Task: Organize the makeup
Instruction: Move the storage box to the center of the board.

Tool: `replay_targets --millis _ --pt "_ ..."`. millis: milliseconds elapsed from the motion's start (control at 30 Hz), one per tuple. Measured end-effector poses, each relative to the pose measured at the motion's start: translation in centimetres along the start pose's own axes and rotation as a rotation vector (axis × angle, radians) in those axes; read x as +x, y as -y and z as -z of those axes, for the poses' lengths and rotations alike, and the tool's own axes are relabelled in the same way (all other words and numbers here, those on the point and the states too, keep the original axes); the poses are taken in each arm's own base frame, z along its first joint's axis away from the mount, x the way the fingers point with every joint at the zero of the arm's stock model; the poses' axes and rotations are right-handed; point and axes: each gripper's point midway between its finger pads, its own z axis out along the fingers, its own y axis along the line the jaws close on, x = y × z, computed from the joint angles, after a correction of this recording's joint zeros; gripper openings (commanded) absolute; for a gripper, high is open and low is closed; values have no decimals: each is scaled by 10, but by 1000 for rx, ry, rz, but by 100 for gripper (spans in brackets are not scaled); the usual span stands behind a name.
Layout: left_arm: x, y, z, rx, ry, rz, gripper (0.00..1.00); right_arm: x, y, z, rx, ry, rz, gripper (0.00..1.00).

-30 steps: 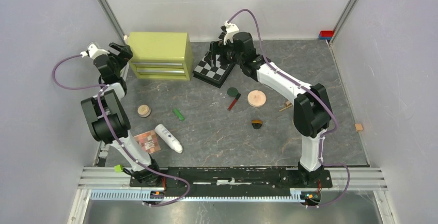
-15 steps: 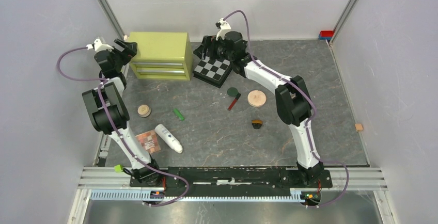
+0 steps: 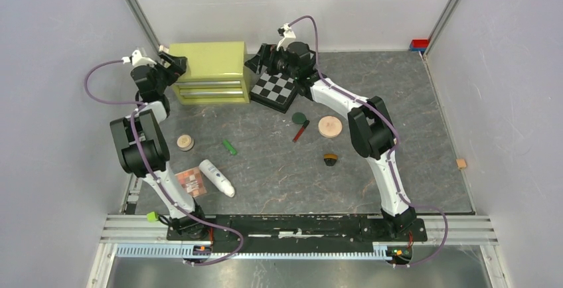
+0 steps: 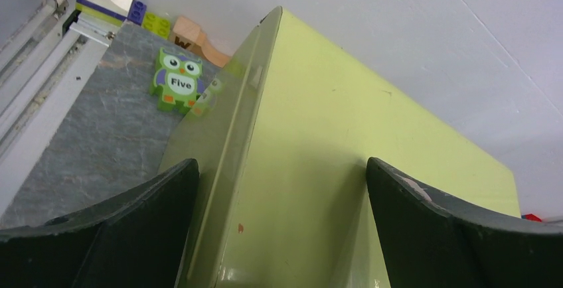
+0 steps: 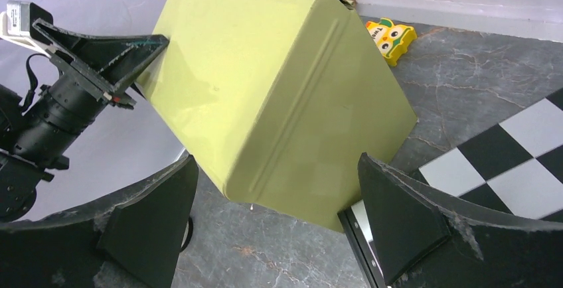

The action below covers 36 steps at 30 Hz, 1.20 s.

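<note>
The makeup lies scattered on the dark table: a tan jar (image 3: 185, 143), a white tube (image 3: 217, 177), a square pink-brown palette (image 3: 190, 182), a dark green disc (image 3: 299, 117), a red stick (image 3: 301, 130) and a round peach compact (image 3: 330, 127). Both arms reach to the back. My left gripper (image 3: 172, 63) (image 4: 282, 225) is open, its fingers straddling the left top edge of a yellow-green drawer box (image 3: 207, 68) (image 4: 319, 135). At the box's right end my right gripper (image 3: 255, 60) (image 5: 275, 225) is open too, with nothing held.
A black-and-white checkerboard (image 3: 274, 90) (image 5: 511, 162) lies just right of the drawer box (image 5: 279, 89). A green stick (image 3: 229, 146) and a small dark-and-orange item (image 3: 329, 159) lie mid-table. Owl blocks (image 4: 176, 85) (image 5: 390, 36) sit behind the box. Grey walls close three sides.
My left gripper has swung right onto the box's left end. My right gripper has moved left off the checkerboard to the box's right end. The makeup has not moved.
</note>
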Motion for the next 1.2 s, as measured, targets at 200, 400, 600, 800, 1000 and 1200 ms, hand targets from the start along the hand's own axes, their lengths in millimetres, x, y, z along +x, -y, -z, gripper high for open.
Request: replay_targets --millis 200,400,600,800,1000,1200 --pt "18 25 11 -13 -35 -13 100 -3 0 0 -1 6 5 97" --pt "46 61 16 31 -98 -32 100 -6 14 2 20 7 12 97" --pt "66 87 19 84 -150 -54 100 -9 54 1 69 11 4 97" --pt "75 101 17 101 -187 -100 100 -13 61 3 51 10 18 97" --pt "87 124 13 112 -225 -155 100 -18 71 20 69 26 66 97" --pt "124 177 12 188 -299 -208 100 -32 98 75 155 32 98 97"
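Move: The storage box's middle lies about 11 cm to the right of the left hand, level with it fore and aft and some 8 cm lower; the left fingers are already at its upper left edge. From the right hand the box's middle is roughly 16 cm left and 9 cm below. The checkered board, turned askew, lies about 8 cm right of the right hand, 3 cm back and 18 cm below. The yellow owl block is 11 cm to that hand's left, 4 cm ahead, on the table. The left hand pushes the storage box some 20 cm right, the right hand going forward-right, then right. ##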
